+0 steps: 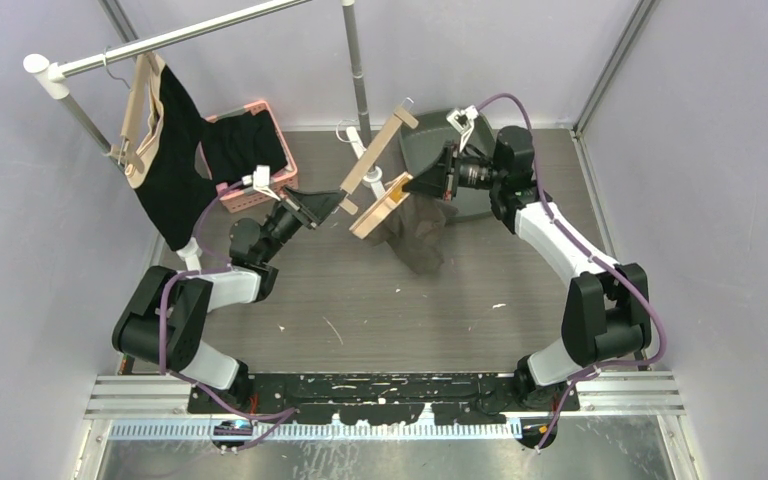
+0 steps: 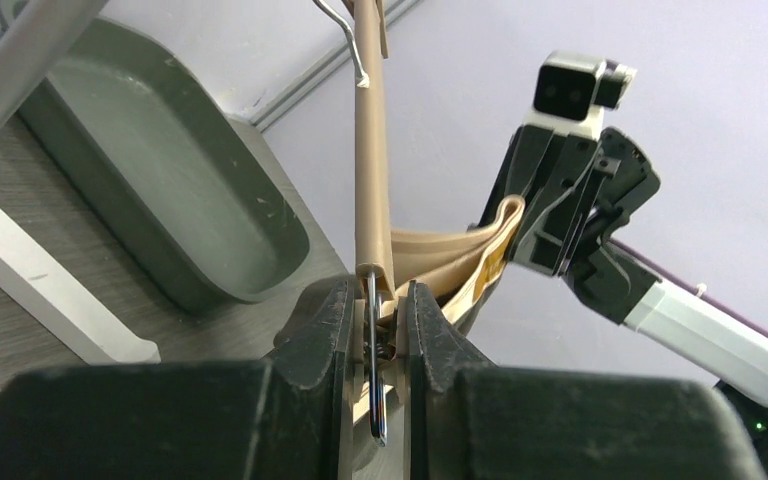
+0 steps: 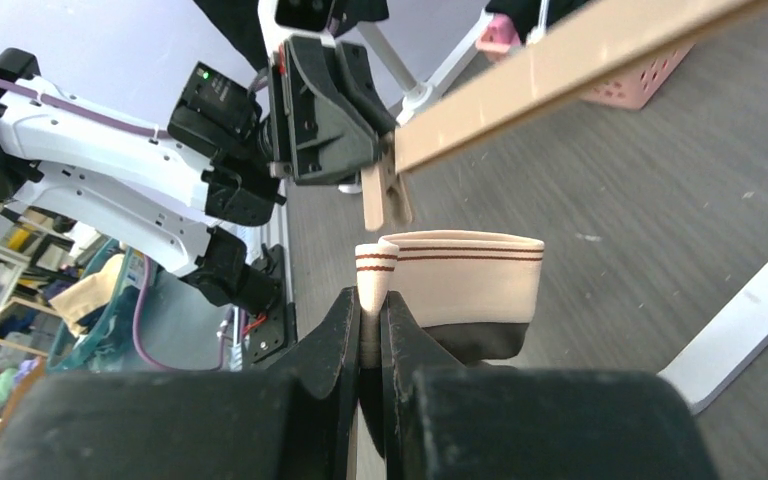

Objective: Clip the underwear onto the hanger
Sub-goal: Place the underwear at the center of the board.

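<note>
A wooden hanger (image 1: 380,150) is held tilted in the air above the table. My left gripper (image 1: 335,205) is shut on the clip at its lower end; the left wrist view shows the jaws squeezing the clip (image 2: 378,330), with the bar (image 2: 370,150) rising from it. The underwear (image 1: 415,235), dark with a tan striped waistband (image 3: 460,275), hangs from my right gripper (image 1: 418,185). My right gripper (image 3: 370,315) is shut on a fold of the waistband to the right of the clip (image 3: 385,195). The waistband (image 2: 450,260) lies right beside the clip.
A grey tray (image 1: 440,150) sits behind the right gripper. A pink basket (image 1: 255,185) holding dark clothes stands at the back left. A rack rail (image 1: 160,40) carries hung garments (image 1: 165,160), and its post (image 1: 355,60) stands on a white foot (image 2: 40,270).
</note>
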Controlling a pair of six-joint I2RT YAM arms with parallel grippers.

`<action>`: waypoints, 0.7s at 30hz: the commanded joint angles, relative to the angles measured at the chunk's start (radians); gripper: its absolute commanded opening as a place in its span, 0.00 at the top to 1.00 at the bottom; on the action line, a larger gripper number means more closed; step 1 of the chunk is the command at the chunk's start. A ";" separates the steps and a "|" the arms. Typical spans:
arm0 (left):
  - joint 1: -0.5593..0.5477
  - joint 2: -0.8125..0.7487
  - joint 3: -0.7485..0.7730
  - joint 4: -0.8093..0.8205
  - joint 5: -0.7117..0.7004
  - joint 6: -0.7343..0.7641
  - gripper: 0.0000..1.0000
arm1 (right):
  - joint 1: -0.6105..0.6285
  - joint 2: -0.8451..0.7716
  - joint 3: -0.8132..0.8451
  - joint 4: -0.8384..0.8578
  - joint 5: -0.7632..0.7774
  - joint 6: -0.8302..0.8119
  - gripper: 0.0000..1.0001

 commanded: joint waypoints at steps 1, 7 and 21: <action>0.009 -0.020 0.017 0.084 -0.057 -0.013 1.00 | 0.028 -0.034 -0.051 0.036 -0.029 0.023 0.99; 0.024 -0.081 0.004 0.024 -0.093 0.003 1.00 | 0.091 -0.011 -0.120 -0.061 -0.059 -0.038 0.99; 0.027 -0.242 -0.031 -0.162 -0.116 0.067 1.00 | 0.122 0.034 -0.131 -0.378 0.403 -0.112 0.97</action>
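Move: The board's centre, where the underwear in the right hand is to go, lies about 25 cm below that hand, some 3 cm back and 3 cm to its left. The held hanger's middle is level with the right hand in height, about 5 cm ahead and 6 cm left; the green tray is some 17 cm ahead, 12 cm right and 26 cm below. From the left hand, the board's centre lies roughly 7 cm right, neither ahead nor back, 22 cm below. Right hand lowers the pinched waistband about 11 cm towards board centre, back then forward; left lifts hanger aside. ##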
